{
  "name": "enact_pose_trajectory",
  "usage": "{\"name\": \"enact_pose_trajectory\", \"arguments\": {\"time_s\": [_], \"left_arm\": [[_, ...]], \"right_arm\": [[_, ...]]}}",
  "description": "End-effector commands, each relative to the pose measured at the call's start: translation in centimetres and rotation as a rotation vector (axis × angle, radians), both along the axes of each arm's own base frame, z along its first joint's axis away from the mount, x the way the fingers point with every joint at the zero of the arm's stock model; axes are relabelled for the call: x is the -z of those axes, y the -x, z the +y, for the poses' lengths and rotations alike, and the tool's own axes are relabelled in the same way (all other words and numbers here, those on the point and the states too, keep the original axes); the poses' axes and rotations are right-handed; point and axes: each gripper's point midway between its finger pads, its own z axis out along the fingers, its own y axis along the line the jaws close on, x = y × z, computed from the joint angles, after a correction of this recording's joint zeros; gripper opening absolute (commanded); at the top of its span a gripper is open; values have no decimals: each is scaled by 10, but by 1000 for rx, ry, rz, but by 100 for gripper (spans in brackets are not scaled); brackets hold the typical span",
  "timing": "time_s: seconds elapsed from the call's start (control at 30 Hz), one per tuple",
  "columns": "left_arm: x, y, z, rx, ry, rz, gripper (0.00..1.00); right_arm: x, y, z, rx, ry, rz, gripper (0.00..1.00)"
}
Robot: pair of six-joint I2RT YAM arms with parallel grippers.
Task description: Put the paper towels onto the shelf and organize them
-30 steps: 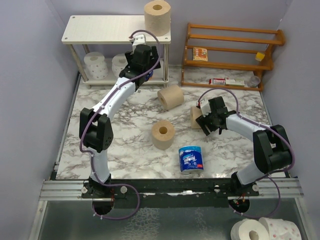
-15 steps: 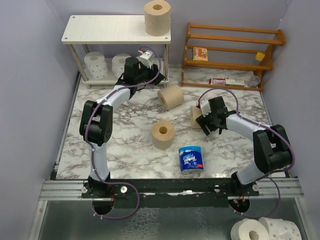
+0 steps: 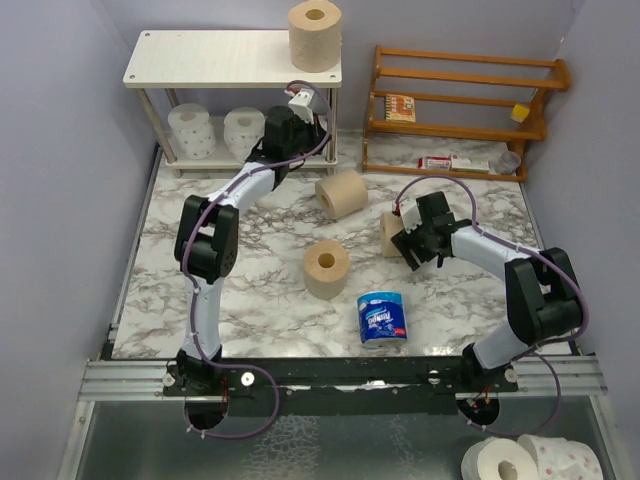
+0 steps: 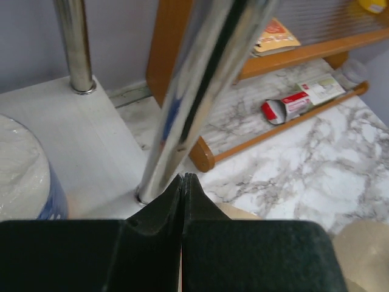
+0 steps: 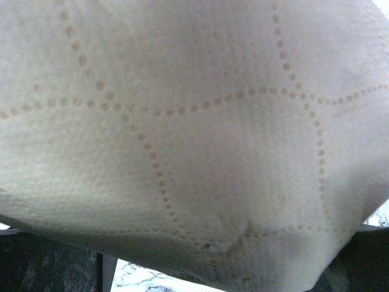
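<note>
The white shelf point(image 3: 200, 58) carries a tan roll point(image 3: 315, 35) on top and two pink-dotted white rolls point(image 3: 190, 130) on its lower board. My left gripper point(image 3: 296, 128) is shut and empty by the shelf's front right leg point(image 4: 194, 97). Its closed tips point(image 4: 183, 176) sit over the lower board point(image 4: 91, 134), beside a blue-wrapped roll point(image 4: 27, 176). Two tan rolls point(image 3: 342, 193) point(image 3: 327, 268) and a blue-wrapped roll point(image 3: 383, 317) lie on the table. My right gripper point(image 3: 408, 240) is part open around another tan roll point(image 3: 391, 232), which fills the right wrist view point(image 5: 194, 121).
An orange wooden rack point(image 3: 460, 100) stands at the back right with a small box, a tube point(image 4: 298, 100) and a yellow item. Purple walls close in on both sides. Two more rolls point(image 3: 510, 460) lie off the table at the bottom right.
My left gripper has closed its jaws on nothing and shifted slightly right by the shelf leg, the arm's elbow swinging right. The right arm and its roll have not moved.
</note>
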Motion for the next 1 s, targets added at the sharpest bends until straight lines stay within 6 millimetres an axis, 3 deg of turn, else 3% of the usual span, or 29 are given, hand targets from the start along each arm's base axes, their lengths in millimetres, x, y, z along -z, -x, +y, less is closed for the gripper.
{"name": "enact_pose_trajectory", "arguments": {"time_s": [0.0,0.13,0.37,0.57,0.63,0.7,0.77,0.97], "left_arm": [[34,-31,14,-211,-80,49,0],[49,-46,14,-265,-104,48,0],[55,-61,6,-268,-97,30,0],[55,-75,22,-395,-148,-7,0],[52,-77,29,-443,-189,-35,5],[51,-76,34,-472,-204,-48,20],[51,-77,41,-513,-215,-51,28],[52,-81,58,-605,-239,-68,31]], "right_arm": [[53,66,-22,-33,107,269,72],[55,67,-23,-31,116,277,72],[55,67,-24,-31,117,277,72],[54,67,-23,-30,115,271,72],[53,66,-23,-31,113,269,72],[53,66,-23,-31,111,270,72],[53,67,-23,-32,111,270,72],[52,65,-22,-31,109,263,72]]}}
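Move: The blue-wrapped roll I have just put on the lower shelf stands about 8 cm ahead of my left hand, 10 cm to its left and 11 cm below. The shelf's front right post is some 3 cm to the right and 1 cm ahead. The nearest dotted white roll stands 10 cm left of the blue-wrapped one; a brown roll lies 7 cm back, 6 cm right and 18 cm below. From my right hand, the blue-wrapped roll is roughly 27 cm ahead, 30 cm left and 5 cm higher. With the fingers still shut, I slip my left hand forward and down about 6 cm each way, past the left side of the front post and in beside the blue-wrapped roll. Then I swing left some 4 cm towards the roll's right side, still easing forward, the wrist turning counter-clockwise nearly 30 degrees in all while the fingers part to about a third. ##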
